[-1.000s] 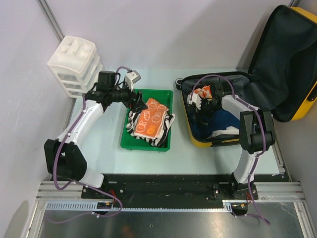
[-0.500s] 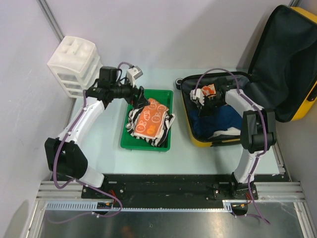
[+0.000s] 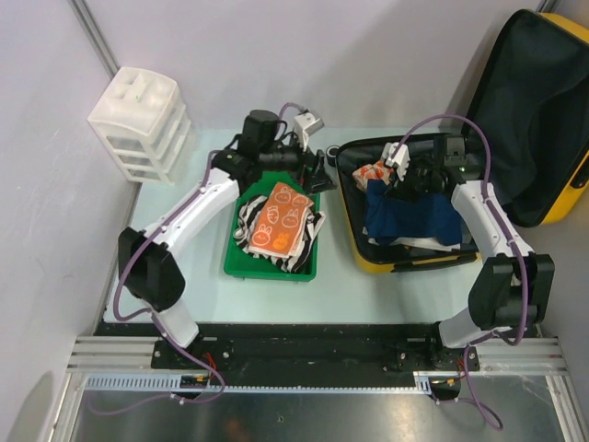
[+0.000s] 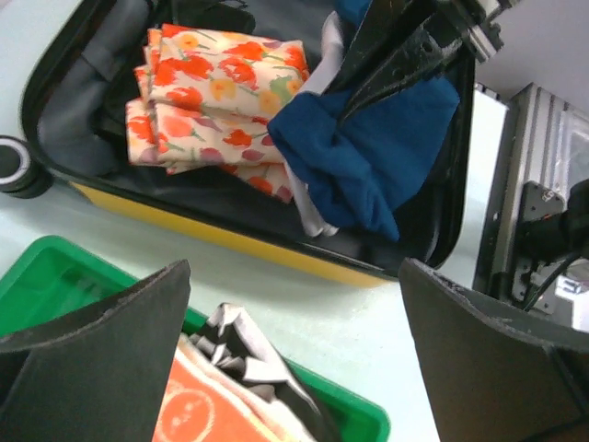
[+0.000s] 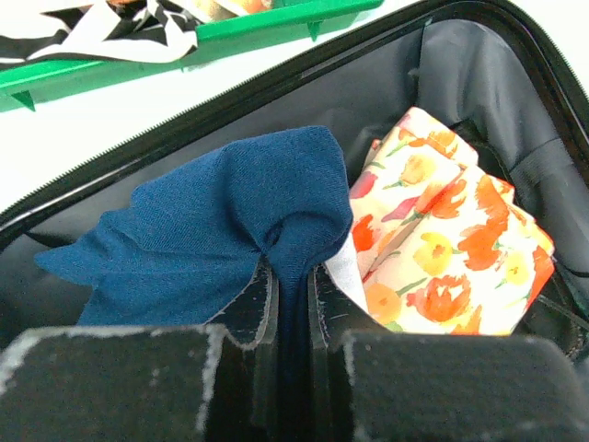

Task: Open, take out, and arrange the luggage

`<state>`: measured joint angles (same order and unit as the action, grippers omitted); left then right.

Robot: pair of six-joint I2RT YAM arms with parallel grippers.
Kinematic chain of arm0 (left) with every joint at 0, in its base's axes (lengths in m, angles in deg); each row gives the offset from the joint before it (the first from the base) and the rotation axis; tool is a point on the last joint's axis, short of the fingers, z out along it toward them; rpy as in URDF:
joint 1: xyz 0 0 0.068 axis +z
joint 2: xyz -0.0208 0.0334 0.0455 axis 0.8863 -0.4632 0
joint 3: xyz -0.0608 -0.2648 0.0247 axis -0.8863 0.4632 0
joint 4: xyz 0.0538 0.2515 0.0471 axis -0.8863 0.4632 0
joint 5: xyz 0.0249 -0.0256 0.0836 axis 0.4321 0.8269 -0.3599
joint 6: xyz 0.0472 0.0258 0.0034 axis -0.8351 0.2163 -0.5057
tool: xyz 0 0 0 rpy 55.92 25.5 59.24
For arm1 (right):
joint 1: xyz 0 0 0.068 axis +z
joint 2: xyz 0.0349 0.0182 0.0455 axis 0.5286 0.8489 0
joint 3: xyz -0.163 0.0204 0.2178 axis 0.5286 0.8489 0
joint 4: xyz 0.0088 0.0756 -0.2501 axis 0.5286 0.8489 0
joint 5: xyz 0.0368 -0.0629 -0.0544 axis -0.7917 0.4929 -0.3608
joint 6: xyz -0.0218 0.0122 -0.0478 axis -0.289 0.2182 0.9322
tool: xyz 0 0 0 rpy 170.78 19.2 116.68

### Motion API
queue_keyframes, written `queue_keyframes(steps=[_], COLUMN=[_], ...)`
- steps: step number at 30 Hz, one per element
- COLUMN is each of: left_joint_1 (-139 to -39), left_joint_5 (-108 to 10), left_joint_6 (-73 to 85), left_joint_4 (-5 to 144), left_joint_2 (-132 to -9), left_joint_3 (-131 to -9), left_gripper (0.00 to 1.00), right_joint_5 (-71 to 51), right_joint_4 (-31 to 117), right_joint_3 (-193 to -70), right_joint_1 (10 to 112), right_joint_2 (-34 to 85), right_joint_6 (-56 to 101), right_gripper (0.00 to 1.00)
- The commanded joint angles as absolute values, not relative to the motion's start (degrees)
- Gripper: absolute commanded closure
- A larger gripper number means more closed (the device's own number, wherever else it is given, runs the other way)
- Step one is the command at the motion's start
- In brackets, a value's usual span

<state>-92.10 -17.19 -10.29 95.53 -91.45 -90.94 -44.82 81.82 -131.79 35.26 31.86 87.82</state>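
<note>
The yellow luggage (image 3: 402, 264) lies open at the right, its black-lined lid (image 3: 534, 101) standing up behind. Inside are a folded floral cloth (image 3: 374, 172) and a blue garment (image 3: 414, 216). My right gripper (image 5: 294, 269) is shut on a bunched fold of the blue garment (image 5: 221, 216), holding it up beside the floral cloth (image 5: 442, 249). My left gripper (image 4: 294, 276) hangs open and empty above the far right corner of the green tray (image 4: 55, 276), facing the luggage (image 4: 230, 235). In the left wrist view the blue garment (image 4: 368, 157) hangs from the right gripper.
The green tray (image 3: 241, 269) in the middle holds an orange printed cloth (image 3: 281, 221) on a black-and-white striped one. A white drawer unit (image 3: 138, 120) stands at the back left. A black wheel (image 4: 17, 166) sticks out at the luggage's far left corner.
My right gripper closed on the blue garment and raised it inside the luggage. My left arm swung right, from the tray's left side to its far right corner, staying open.
</note>
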Motion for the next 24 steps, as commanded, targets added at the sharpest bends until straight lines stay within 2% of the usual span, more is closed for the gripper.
queue_keyframes(steps=[1,6,12,18,20,21,23,24], left_joint_1=[-96.2,-100.7,-103.3,-103.6,-103.9,-103.9,-103.9,-103.9], left_joint_5=[-20.3,-20.6,-23.5,-20.8,-20.6,-20.4,-19.8,-19.3], left_joint_6=[7.9,12.5,14.4,12.6,13.0,13.4,14.7,15.3], left_joint_4=[77.2,58.8,55.3,51.6,51.5,51.4,50.9,49.8], left_joint_2=[-92.5,-92.4,-99.9,-106.8,-108.2,-108.6,-109.0,-108.9], left_joint_3=[-87.8,-79.6,-80.1,-84.0,-85.4,-85.8,-86.1,-86.0], left_gripper=[0.00,0.00,0.00,0.01,0.07,0.17,0.27,0.39], right_joint_5=[-48.0,-48.2,-49.1,-50.5,-50.6,-50.6,-50.2,-50.1], right_joint_4=[72.7,68.0,68.3,68.9,68.9,68.9,69.0,69.2], right_joint_3=[-129.6,-127.5,-126.6,-126.2,-126.2,-126.2,-126.1,-126.1], right_joint_1=[35.2,35.0,34.5,34.2,34.2,34.2,34.1,34.2], right_joint_2=[26.7,23.4,21.8,22.1,22.0,22.2,22.4,22.5], right_joint_6=[81.1,77.1,76.9,77.6,77.8,77.8,78.2,78.4], right_gripper=[1.00,1.00,1.00,1.00,1.00,1.00,1.00,1.00])
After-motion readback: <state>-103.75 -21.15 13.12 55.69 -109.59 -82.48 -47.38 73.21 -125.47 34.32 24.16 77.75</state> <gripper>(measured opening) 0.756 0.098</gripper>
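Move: The loose left part of the blue cloth, which the right hand already holds up over the suitcase, lies about 14 cm right of the left hand, 1 cm back and 11 cm below. The flowered cloth is some 15 cm right, 6 cm ahead and 18 cm below. The orange cloth in the green tray is 9 cm left, 5 cm back. From the right hand, that loose part is about 6 cm left, 2 cm back and slightly lower. The left hand sweeps about 13 cm right, sinking 9 around the blue cloth, fingers starting to close; right lifts 3. ##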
